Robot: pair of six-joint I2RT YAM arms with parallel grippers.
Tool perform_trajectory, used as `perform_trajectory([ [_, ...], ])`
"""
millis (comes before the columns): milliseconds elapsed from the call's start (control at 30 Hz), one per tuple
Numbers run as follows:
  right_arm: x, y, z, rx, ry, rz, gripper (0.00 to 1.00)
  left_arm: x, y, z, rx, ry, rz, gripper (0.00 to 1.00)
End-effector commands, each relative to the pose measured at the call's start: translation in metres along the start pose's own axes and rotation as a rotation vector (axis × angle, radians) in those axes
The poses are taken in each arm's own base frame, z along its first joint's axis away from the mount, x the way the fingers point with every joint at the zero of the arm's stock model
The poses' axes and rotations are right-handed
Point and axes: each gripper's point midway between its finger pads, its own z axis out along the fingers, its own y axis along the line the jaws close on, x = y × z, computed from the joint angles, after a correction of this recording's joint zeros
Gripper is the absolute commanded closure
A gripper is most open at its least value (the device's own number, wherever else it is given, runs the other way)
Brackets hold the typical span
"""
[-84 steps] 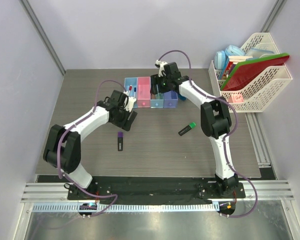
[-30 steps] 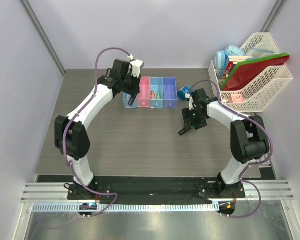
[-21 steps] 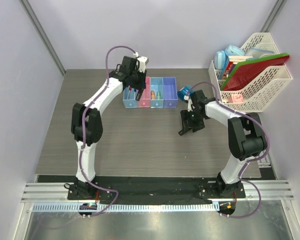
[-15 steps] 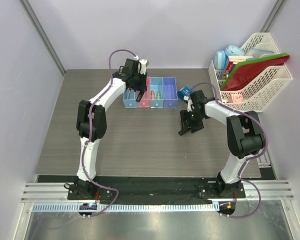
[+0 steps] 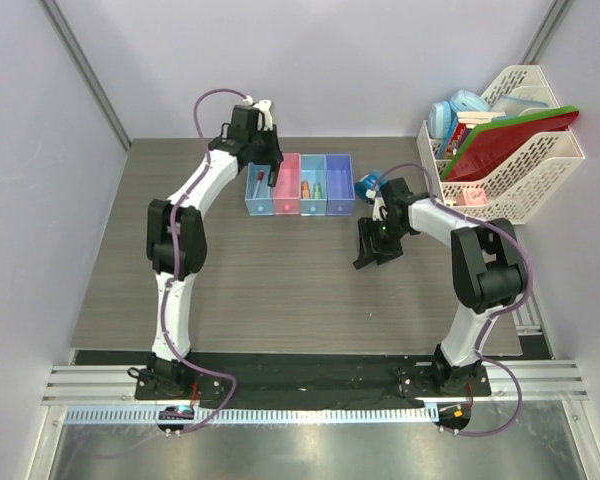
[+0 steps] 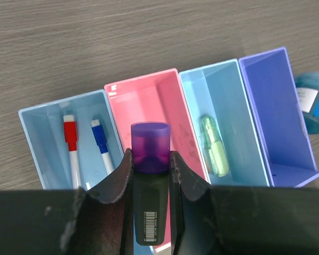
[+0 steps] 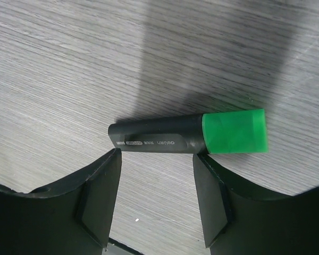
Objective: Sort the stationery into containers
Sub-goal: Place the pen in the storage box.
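Observation:
My left gripper (image 6: 150, 159) is shut on the purple highlighter (image 6: 150, 180) and holds it above the row of bins (image 5: 340, 198), over the seam between the left light-blue bin (image 6: 40, 138) and the pink bin (image 6: 173, 101). The left bin holds a red-capped pen (image 6: 70, 139) and a blue-capped pen (image 6: 100, 142). A pale-green bit (image 6: 212, 149) lies in the second light-blue bin. The purple-blue bin (image 6: 271, 106) looks empty. My right gripper (image 7: 157, 159) is open, low over the table, and the green highlighter (image 7: 186, 135) lies flat just past its fingertips. The round blue roll (image 5: 368, 184) lies right of the bins.
The big white lattice file rack (image 5: 520, 195) stands at the back right with red and green folders (image 5: 510, 135) in it. The right arm (image 5: 440, 225) reaches between the rack and the bins. Grey walls close the table on three sides.
My left gripper lifted the purple highlighter from the table and carried it over the bins. My right gripper went from the bins down to the green highlighter, and has hardly moved in the last second.

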Motion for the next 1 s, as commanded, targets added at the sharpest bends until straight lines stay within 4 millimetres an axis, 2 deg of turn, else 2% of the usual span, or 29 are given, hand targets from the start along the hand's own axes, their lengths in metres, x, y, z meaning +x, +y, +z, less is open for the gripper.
perform_trajectory([
  [0, -0.002, 0.0, 0.014, -0.015, 0.01, 0.013, 0.38, -0.036, -0.014, 0.0, 0.041, -0.102, -0.02, 1.0],
  [67, -0.002, -0.001, 0.014, -0.008, 0.01, 0.018, 0.38, -0.028, -0.012, 0.011, 0.044, -0.086, -0.036, 1.0],
  [267, -0.007, -0.006, 0.015, 0.028, 0.002, 0.031, 0.37, -0.028, -0.014, 0.021, 0.058, -0.083, -0.051, 1.0],
  [400, -0.014, -0.015, 0.012, 0.07, -0.026, 0.051, 0.35, -0.013, -0.014, 0.027, 0.058, -0.044, -0.033, 0.98],
  [500, -0.017, -0.027, 0.008, 0.131, -0.048, 0.072, 0.35, 0.001, -0.013, 0.032, 0.054, -0.014, -0.019, 0.91],
  [600, -0.021, -0.041, 0.006, 0.178, -0.065, 0.095, 0.34, 0.013, -0.01, 0.036, 0.049, 0.011, -0.009, 0.77],
  [700, -0.024, -0.053, 0.006, 0.223, -0.073, 0.109, 0.34, 0.02, -0.007, 0.039, 0.047, 0.028, 0.002, 0.73],
  [800, -0.03, -0.059, 0.01, 0.244, -0.075, 0.113, 0.34, 0.028, -0.005, 0.042, 0.046, 0.046, 0.011, 0.59],
  [833, -0.029, -0.061, 0.013, 0.25, -0.067, 0.116, 0.34, 0.03, -0.005, 0.042, 0.046, 0.053, 0.014, 0.49],
  [933, -0.04, -0.064, 0.016, 0.265, -0.087, 0.114, 0.34, 0.037, -0.003, 0.042, 0.043, 0.068, 0.019, 0.35],
  [967, -0.044, -0.064, 0.019, 0.261, -0.09, 0.112, 0.34, 0.04, -0.002, 0.042, 0.042, 0.075, 0.02, 0.33],
])
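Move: The left hand holds the purple-capped pen; the pink compartment's middle lies about 3 cm right, 2 cm back and 11 cm below. The left blue compartment is some 4 cm left and 3 cm back, the other blue compartment 10 cm right and 2 cm back. The right hand's open fingers have the green-capped marker about 2 cm ahead, level sideways and 1 cm below; the blue bottle stands 20 cm ahead, level sideways. Left hand sinks 5 cm and opens, releasing the pen over pink; right shifts 5 cm forward-right to the green cap. ##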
